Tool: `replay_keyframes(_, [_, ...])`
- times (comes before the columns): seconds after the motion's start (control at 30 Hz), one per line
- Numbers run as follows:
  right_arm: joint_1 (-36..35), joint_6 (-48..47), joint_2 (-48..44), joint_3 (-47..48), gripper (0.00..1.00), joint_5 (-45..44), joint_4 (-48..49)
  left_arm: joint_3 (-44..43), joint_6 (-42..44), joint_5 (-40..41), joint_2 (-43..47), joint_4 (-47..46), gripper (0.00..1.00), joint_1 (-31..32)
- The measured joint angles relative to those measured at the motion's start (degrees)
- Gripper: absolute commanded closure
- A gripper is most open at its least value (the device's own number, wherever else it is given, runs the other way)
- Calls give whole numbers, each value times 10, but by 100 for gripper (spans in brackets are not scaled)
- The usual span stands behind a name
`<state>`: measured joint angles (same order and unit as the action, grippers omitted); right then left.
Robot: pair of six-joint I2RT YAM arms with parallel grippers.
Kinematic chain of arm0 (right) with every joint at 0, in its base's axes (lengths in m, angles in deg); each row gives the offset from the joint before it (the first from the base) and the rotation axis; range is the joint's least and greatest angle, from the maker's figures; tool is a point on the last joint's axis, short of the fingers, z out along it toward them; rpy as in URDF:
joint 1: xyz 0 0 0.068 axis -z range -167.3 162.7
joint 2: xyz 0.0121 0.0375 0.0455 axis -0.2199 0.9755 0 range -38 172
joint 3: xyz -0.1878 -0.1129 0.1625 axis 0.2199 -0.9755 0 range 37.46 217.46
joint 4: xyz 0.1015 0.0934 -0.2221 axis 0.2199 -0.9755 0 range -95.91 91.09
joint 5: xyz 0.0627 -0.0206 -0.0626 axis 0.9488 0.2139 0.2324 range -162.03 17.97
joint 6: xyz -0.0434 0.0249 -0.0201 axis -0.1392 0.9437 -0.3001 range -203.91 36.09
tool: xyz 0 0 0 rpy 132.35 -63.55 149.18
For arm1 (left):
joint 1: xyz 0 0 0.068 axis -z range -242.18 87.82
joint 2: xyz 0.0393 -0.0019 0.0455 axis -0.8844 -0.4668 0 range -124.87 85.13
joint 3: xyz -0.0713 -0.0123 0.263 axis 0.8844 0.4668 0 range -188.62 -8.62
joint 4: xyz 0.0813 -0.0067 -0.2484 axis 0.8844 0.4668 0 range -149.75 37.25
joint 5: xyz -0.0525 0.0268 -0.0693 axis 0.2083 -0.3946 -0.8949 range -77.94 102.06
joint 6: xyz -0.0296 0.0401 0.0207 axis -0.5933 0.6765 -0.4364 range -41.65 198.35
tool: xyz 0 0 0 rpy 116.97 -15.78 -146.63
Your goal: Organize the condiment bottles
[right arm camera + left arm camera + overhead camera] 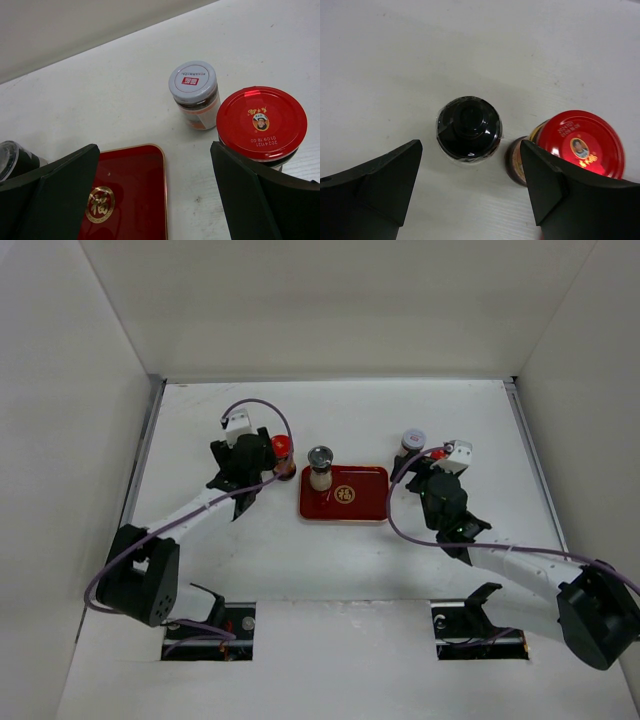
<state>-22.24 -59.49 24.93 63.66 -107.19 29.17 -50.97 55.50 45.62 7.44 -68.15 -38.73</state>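
In the left wrist view a slim black-topped bottle (pixel 469 128) stands on the table just ahead of my open left gripper (pixel 471 167), in line with the gap between its fingers. A red-capped jar (pixel 580 145) stands behind the right finger. From above, my left gripper (pixel 252 462) hides the black-topped bottle, and the red-capped jar (pixel 283 447) is to its right. A silver-lidded bottle (pixel 320 468) stands on the left end of the dark-red tray (pixel 360 498). My right gripper (pixel 155 165) hangs open over the tray's right edge (pixel 162 200), next to a second red-capped jar (pixel 261 122) and a grey-lidded jar (pixel 192 92).
White walls enclose the table on the left, back and right. The grey-lidded jar (pixel 412 440) stands right of the tray, just beyond my right gripper (pixel 430 480). Both arm bases sit at the near edge.
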Motion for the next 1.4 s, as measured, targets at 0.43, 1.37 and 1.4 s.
replay_keyframes(0.43, [0,-2,1,0,0,0,0,-9,-8,-4,-57,-8,58,-23])
replay_keyframes(1.37, [32,22,-40,2,62,-11,-21,14,4,131,75,23,63,422])
replay_keyframes(1.4, [32,24,-46,1,62,-11,-21,2,10,129,47,9,63,421])
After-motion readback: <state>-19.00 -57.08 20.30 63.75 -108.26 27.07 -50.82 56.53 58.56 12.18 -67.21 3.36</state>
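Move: The black-capped bottle stands almost between my open left fingers, about 2 cm ahead, 1 cm left and 5 cm below. The left red-lidded jar is some 1 cm ahead and 7 cm to the right; the red tray's centre lies about 23 cm right and 4 cm back, with the clear-capped bottle in it 18 cm right and 1 cm back. From my right hand, the right red-lidded jar is roughly 3 cm ahead, 8 cm right; the white-lidded jar is 11 cm straight ahead. I sink my left hand about 3 cm and pinch the black-capped bottle below its cap, then lift it back and high and swing it some 20 cm right towards the red tray, turning about 30 degrees clockwise and coming down again, grip kept. Late on, my right hand shifts a little right, rises 2 cm and partly closes, with no grasp of the right red-lidded jar. ##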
